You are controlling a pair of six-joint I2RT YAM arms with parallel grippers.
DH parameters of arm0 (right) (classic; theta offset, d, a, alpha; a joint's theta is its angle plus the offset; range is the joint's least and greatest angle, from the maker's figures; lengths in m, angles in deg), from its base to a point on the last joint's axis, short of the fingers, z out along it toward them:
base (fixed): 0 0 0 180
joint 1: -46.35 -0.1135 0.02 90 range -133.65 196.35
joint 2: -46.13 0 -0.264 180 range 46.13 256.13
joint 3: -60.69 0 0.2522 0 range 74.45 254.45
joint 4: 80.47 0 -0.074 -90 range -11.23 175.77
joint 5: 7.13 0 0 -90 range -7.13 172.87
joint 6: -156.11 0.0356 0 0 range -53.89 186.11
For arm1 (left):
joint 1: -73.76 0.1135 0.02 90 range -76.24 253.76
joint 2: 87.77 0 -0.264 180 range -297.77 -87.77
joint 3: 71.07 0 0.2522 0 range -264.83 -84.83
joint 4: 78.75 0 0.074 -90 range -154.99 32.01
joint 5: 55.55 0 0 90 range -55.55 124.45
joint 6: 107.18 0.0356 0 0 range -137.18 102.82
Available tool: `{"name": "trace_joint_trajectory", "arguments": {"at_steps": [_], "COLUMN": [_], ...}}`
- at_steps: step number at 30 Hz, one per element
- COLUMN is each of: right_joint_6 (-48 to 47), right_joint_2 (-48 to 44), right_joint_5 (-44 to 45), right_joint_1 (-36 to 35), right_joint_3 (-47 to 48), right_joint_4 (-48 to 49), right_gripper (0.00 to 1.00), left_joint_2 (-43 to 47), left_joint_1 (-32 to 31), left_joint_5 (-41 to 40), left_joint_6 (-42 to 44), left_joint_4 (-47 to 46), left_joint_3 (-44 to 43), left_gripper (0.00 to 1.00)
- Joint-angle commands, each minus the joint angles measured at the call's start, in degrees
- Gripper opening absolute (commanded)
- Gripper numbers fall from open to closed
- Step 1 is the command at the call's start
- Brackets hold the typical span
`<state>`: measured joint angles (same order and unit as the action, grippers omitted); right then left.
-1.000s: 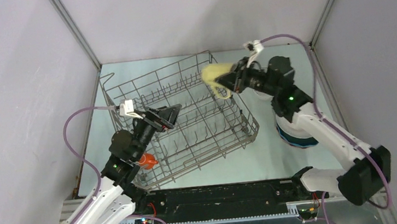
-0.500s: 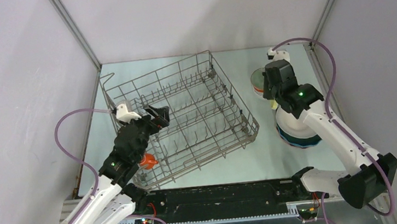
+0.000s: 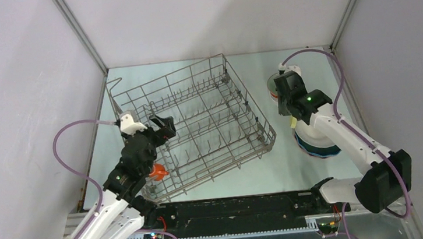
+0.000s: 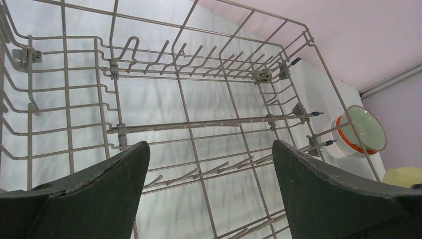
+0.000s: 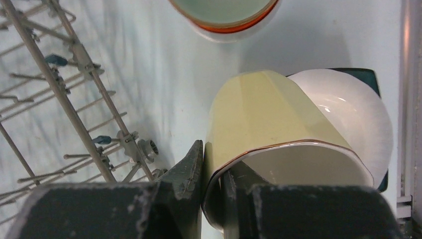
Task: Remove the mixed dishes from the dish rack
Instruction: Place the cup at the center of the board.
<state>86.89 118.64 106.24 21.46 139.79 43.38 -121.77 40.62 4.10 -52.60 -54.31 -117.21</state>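
The grey wire dish rack [image 3: 209,119] sits tilted mid-table, and its tines hold no dishes. A small orange mug [image 3: 157,171] lies at its near left corner. My right gripper [image 5: 214,149] is shut on the rim of the pale yellow cup [image 5: 268,114], one finger inside and one outside. It holds the cup low over the table, right of the rack and beside a white bowl [image 5: 358,114]. From the top, the cup [image 3: 294,122] shows only as a sliver under that arm. My left gripper [image 4: 209,164] is open and empty over the rack's left part [image 4: 179,89].
An orange-rimmed pale green bowl [image 3: 273,87] stands right of the rack; it also shows in the right wrist view [image 5: 224,12]. A stack of plates with a blue one at the bottom [image 3: 316,141] sits near the right wall. Grey walls enclose the table.
My right gripper carried the yellow cup from above the rack's far right corner to the right and down beside the plate stack. My left gripper drew back a little to the left.
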Motion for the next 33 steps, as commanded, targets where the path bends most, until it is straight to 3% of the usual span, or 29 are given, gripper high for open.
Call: {"name": "trace_joint_trajectory", "arguments": {"at_steps": [1, 9, 33], "right_joint_6": [-5.28, -7.94, -7.79], "right_joint_2": [0.52, 1.38, 11.04], "right_joint_5": [-5.29, -15.21, -19.85], "right_joint_1": [0.99, 4.21, 8.71], "right_joint_3": [-0.54, -2.58, -4.96], "right_joint_4": [6.73, 10.18, 15.30], "right_gripper": [0.00, 0.00, 0.04], "left_joint_2": [1.11, 1.55, 0.69], "left_joint_1": [0.11, 0.12, 0.10], "left_joint_5": [-2.56, -2.86, -5.22], "left_joint_6": [1.49, 1.83, 0.03], "left_joint_4": [0.21, 0.72, 4.85], "left_joint_3": [-1.25, -1.22, -3.01], "left_gripper": [1.00, 1.00, 1.00]}}
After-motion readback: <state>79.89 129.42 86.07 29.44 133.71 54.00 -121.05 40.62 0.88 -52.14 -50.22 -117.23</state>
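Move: The right hand holds the yellow cup by its rim. The bare table spot it is being brought to lies roughly 17 cm below and 4 cm ahead, about 2 cm left. The stacked bowls stand some 16 cm ahead and 2 cm right; the plate stack is about 12 cm right and 2 cm back; the rack's near right corner is about 7 cm left and 5 cm back. From the left hand, the spot is some 44 cm right, 8 cm ahead. Still pinching the yellow cup's wall at the rim, one finger inside, the right hand lowers the cup about 8 cm towards the bare table between bowls, plates and rack. It edges a little left early on and slightly forward late, while the wrist tips some 10 degrees further down and turns about 10 degrees counter-clockwise. ##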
